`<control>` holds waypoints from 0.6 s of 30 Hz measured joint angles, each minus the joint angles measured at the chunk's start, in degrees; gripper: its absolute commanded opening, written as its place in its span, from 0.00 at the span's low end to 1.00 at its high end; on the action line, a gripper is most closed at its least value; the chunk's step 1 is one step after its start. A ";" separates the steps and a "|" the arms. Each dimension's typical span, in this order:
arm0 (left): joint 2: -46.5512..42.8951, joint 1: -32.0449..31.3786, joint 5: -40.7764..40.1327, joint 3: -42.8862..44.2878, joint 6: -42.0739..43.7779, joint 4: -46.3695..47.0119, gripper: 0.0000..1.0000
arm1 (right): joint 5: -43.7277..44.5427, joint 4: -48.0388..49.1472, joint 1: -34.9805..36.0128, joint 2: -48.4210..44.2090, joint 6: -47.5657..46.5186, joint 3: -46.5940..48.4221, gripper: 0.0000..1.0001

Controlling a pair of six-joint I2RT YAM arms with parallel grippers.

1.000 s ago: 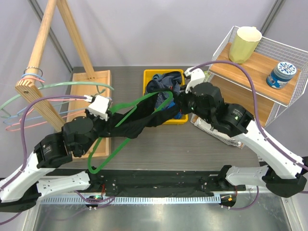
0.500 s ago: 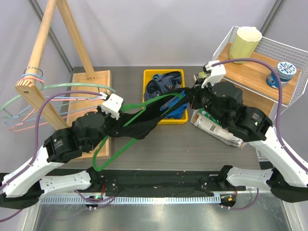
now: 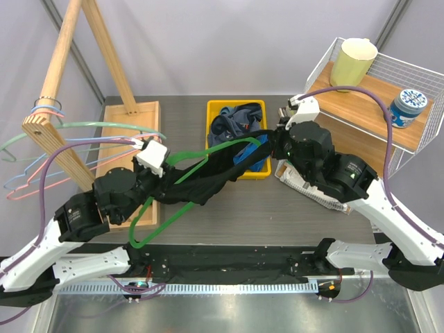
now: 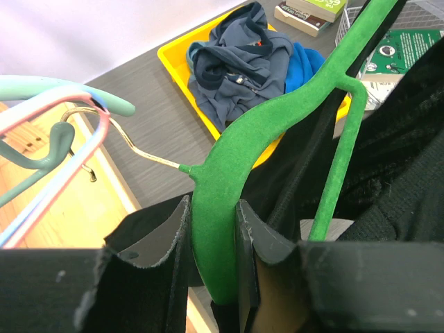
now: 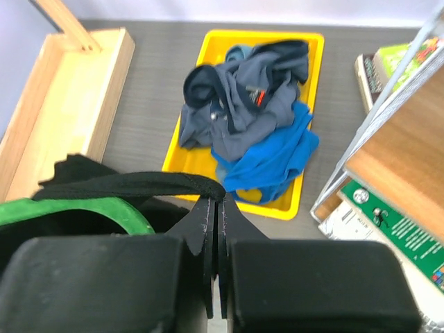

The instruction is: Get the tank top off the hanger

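Observation:
A green hanger (image 3: 208, 150) hangs above the table's middle with a black tank top (image 3: 211, 177) draped over it. My left gripper (image 3: 165, 186) is shut on the hanger's thick shoulder; in the left wrist view the green hanger (image 4: 277, 118) runs up out of the left gripper (image 4: 214, 229), with the tank top (image 4: 406, 152) at the right. My right gripper (image 3: 269, 142) is shut on the tank top's strap, near the yellow bin. In the right wrist view the strap (image 5: 125, 184) runs left from the shut right gripper (image 5: 216, 202), above the hanger (image 5: 83, 209).
A yellow bin (image 3: 236, 105) of grey and blue clothes stands at the back centre. A wooden rack (image 3: 48, 121) with several pastel hangers (image 3: 41, 149) and a wooden tray (image 3: 121, 132) is at the left. A wire shelf (image 3: 388, 104) with a cup and a tin, and books (image 3: 312, 187), are at the right.
My right gripper has pulled the strap up and toward the back right, stretching the tank top. My left arm swung right with the hanger, then back left.

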 measured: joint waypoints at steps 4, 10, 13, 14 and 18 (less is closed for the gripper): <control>-1.03 0.00 0.61 -0.66 1.14 0.50 0.00 | -2.86 -0.46 -0.44 -1.20 0.90 -4.11 0.03; -0.98 0.00 2.78 -1.51 2.58 0.66 0.00 | -12.68 1.92 -1.25 -3.26 0.15 -8.37 0.03; 0.02 0.07 2.78 -1.51 3.04 0.46 0.00 | -18.27 5.25 -1.55 -5.44 -1.55 -8.66 0.03; 0.22 0.07 2.75 -1.49 3.45 0.50 0.00 | -19.23 6.29 -1.64 -6.34 -1.97 -8.66 0.04; 1.33 0.04 2.91 -1.81 4.46 1.03 0.00 | -20.50 9.81 -1.68 -10.36 -3.39 -8.66 0.05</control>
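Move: The right hand has the black tank top's strap pinched, and the green hanger's free end lies some 5 cm to its left, about level with it and perhaps 1 cm nearer the base. The yellow tray of clothes is roughly 18 cm ahead of the right hand, 10 cm left and some 33 cm below. The left hand already grips the hanger beside its hook; from it that free end lies about 24 cm right and 7 cm ahead. The right hand, keeping the tank top's strap between nearly shut fingers, dips about 4.5 cm beside the green hanger's free end while easing back and left, then swings up past its starting height, ending some 4 cm back, 2.5 cm left and 2 cm higher, turned about 20 degrees counter-clockwise. The left hand still clamps the hanger by its hook and gives a little towards the pull, sinking about 1.5 cm and drifting 1 cm right, while the right fingers' squeeze eases without yet opening clear of the cloth. ##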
